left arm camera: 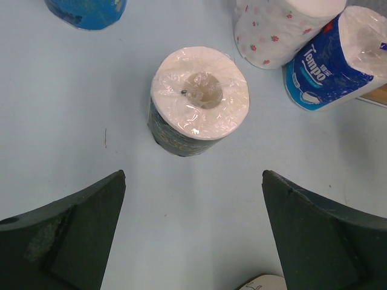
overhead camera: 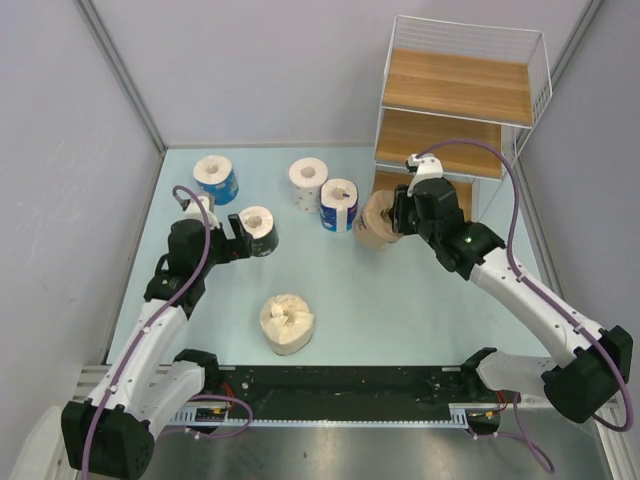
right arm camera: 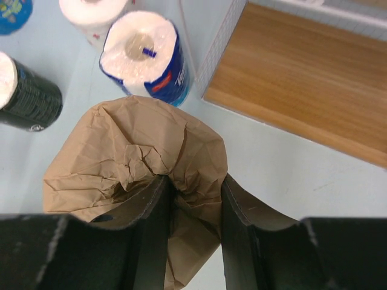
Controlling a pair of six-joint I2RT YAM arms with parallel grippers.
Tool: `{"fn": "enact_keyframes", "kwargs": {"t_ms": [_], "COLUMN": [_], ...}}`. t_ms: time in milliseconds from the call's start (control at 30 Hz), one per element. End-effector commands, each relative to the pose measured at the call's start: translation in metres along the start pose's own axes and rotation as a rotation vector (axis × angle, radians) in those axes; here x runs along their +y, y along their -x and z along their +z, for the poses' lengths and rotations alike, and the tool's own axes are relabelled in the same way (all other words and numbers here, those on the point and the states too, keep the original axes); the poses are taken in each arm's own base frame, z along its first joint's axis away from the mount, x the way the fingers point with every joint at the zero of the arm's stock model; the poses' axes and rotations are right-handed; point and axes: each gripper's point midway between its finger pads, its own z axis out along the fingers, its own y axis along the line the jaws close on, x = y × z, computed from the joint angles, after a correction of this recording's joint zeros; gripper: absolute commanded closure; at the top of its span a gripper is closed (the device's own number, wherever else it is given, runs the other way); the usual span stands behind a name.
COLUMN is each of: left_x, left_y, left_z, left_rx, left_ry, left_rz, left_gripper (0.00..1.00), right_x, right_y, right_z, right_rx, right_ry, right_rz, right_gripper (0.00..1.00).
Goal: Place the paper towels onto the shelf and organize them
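My right gripper (right arm camera: 193,181) is shut on the wall of the tan-brown paper towel roll (right arm camera: 139,151), one finger in its crumpled core and one outside. From above this roll (overhead camera: 372,225) sits just left of the shelf (overhead camera: 440,140), near its lowest board (right arm camera: 302,78). My left gripper (left arm camera: 193,181) is open, its fingers wide apart, and the dark-wrapped roll (left arm camera: 198,103) stands upright a little ahead of them. On the table also stand a blue roll (overhead camera: 215,178), a white red-speckled roll (overhead camera: 308,182), a second blue roll (overhead camera: 338,205) and a cream roll (overhead camera: 286,322).
The shelf's wire frame (overhead camera: 540,70) rises at the back right, against the right wall. The speckled roll (left arm camera: 272,30) and the blue Tempo roll (left arm camera: 332,60) stand close together beyond the dark roll. The black rail (overhead camera: 330,395) runs along the near edge.
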Motion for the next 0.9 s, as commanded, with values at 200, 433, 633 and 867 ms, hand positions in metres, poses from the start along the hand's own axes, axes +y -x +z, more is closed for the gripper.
{"fn": "enact_keyframes", "kwargs": {"t_ms": [200,433,633,867], "left_x": [-0.005,-0.008,-0.010,-0.009], "left_y": [0.028,0.027,0.027,0.026], "left_z": [-0.009,-0.009,-0.009,-0.010], "left_rx": [-0.072,-0.063,-0.063,-0.064], "left_ry": [-0.019,-0.038,-0.047,-0.044], "left_rz": [-0.017,-0.020,-0.021,-0.023], "left_gripper": [0.00,0.00,0.00,0.00], "right_x": [-0.029,-0.049,-0.059,-0.069], "right_y": [0.079,0.080,0.083,0.080], "right_z": [-0.033,-0.029,-0.012,0.017], "right_rx": [-0.205,-0.201,-0.208,-0.210], "right_ry": [-0.076,-0.146,-0.193,-0.265], "right_rz": [0.009,0.019,0.032,0.072], "right_gripper": [0.75,0.76,0.76,0.80]}}
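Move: The right hand holds the brown roll. The middle of the bottom shelf lies about 16 cm ahead of that hand, 7 cm to its right and 21 cm below. The middle shelf is about level in height, 16 cm ahead and 9 cm to the right. The blue Tempo roll stands 13 cm ahead, 13 cm left and 19 cm below. From the idle left hand, the bottom shelf is some 19 cm ahead, 41 cm right and 15 cm below. Keeping its pinch on the brown roll's wrapping, the right hand carries it right by about 6 cm towards the front of the shelf unit, first rising some 4 cm. It then pushes forward and sinks a little towards the bottom shelf, ending about 4 cm farther forward, while the wrist turns clockwise by roughly 10 degrees. ##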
